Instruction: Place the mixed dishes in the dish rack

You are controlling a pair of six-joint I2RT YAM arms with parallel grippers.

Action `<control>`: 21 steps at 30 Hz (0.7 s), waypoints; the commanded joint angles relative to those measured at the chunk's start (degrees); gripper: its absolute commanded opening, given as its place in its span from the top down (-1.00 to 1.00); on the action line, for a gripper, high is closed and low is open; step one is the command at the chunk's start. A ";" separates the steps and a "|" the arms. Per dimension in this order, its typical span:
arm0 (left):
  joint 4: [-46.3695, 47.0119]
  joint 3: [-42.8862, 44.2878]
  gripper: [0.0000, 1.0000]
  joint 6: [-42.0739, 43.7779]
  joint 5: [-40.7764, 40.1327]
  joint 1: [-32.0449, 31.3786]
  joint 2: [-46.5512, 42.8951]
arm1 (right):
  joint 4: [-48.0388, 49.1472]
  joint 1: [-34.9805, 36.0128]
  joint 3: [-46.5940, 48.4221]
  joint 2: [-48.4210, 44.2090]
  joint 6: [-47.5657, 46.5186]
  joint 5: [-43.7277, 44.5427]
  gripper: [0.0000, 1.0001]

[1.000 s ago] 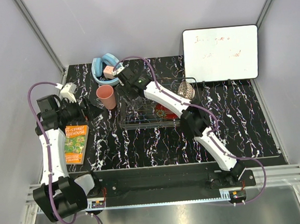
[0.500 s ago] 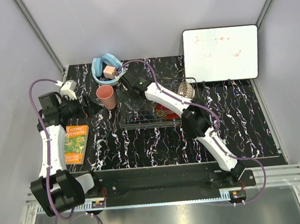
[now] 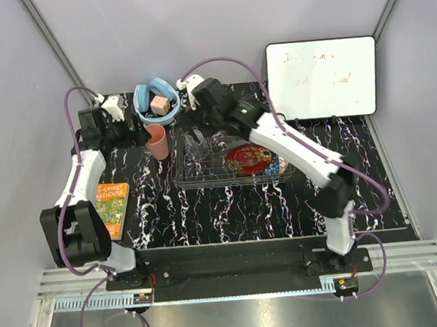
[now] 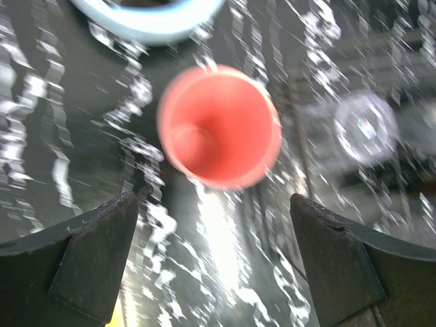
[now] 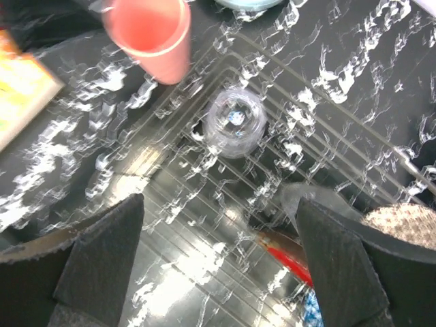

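Observation:
The salmon-pink cup (image 3: 155,142) stands upright on the table just left of the dish rack (image 3: 205,181). My left gripper (image 3: 137,133) is beside it, open; in the left wrist view the cup (image 4: 218,126) lies ahead of the spread fingers (image 4: 88,252), untouched. My right gripper (image 3: 190,114) hovers open over the rack's back-left corner, holding nothing. Below it the clear glass tumbler (image 5: 235,122) stands in the rack (image 5: 320,116). The red floral bowl (image 3: 247,159), the blue patterned bowl (image 3: 279,163) and the speckled bowl (image 5: 402,221) sit in the rack's right part.
A light-blue headphone ring (image 3: 157,100) with a pink block lies behind the cup. A white whiteboard (image 3: 321,78) leans at the back right. A book (image 3: 110,210) lies at the left, near my left arm.
My right gripper opened fully and rose back out of the rack, leaving the tumbler standing there. My left arm swung toward the back, bringing its open gripper up to the pink cup.

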 commanded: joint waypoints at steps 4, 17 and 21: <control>7.12 5.36 -0.76 -1.49 -9.10 -0.30 4.62 | 16.93 0.71 -22.72 -22.64 5.68 -4.71 -0.99; 7.38 5.98 -0.34 0.27 -12.27 -3.82 12.80 | 19.05 0.71 -34.60 -33.29 9.64 -1.72 -0.94; 7.38 5.81 0.51 0.27 -12.71 -3.73 14.65 | 19.23 0.71 -36.18 -34.70 10.17 -0.49 -0.88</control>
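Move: The cup stands upright about 4 cm ahead of the left hand and 3 cm to its right, its middle some 12 cm below. The drinking glass, already in the rack, is roughly 12 cm to the right of the cup and level with it; the headphones lie around 15 cm farther out than the cup. From the right hand the cup is about 7 cm ahead, 14 cm left and 21 cm below. Bring the left gripper forward about 4 cm, swinging slightly left, then sink some 7 cm at the cup's left rim, easing back right. Narrow the fingers to about half open on the way so they straddle the cup wall, the right finger inside the mouth. Meanwhile draw the open right hand back about 8 cm, right and up, away from the glass, dipping slightly at the end and tilting its left side up about 15 degrees. ##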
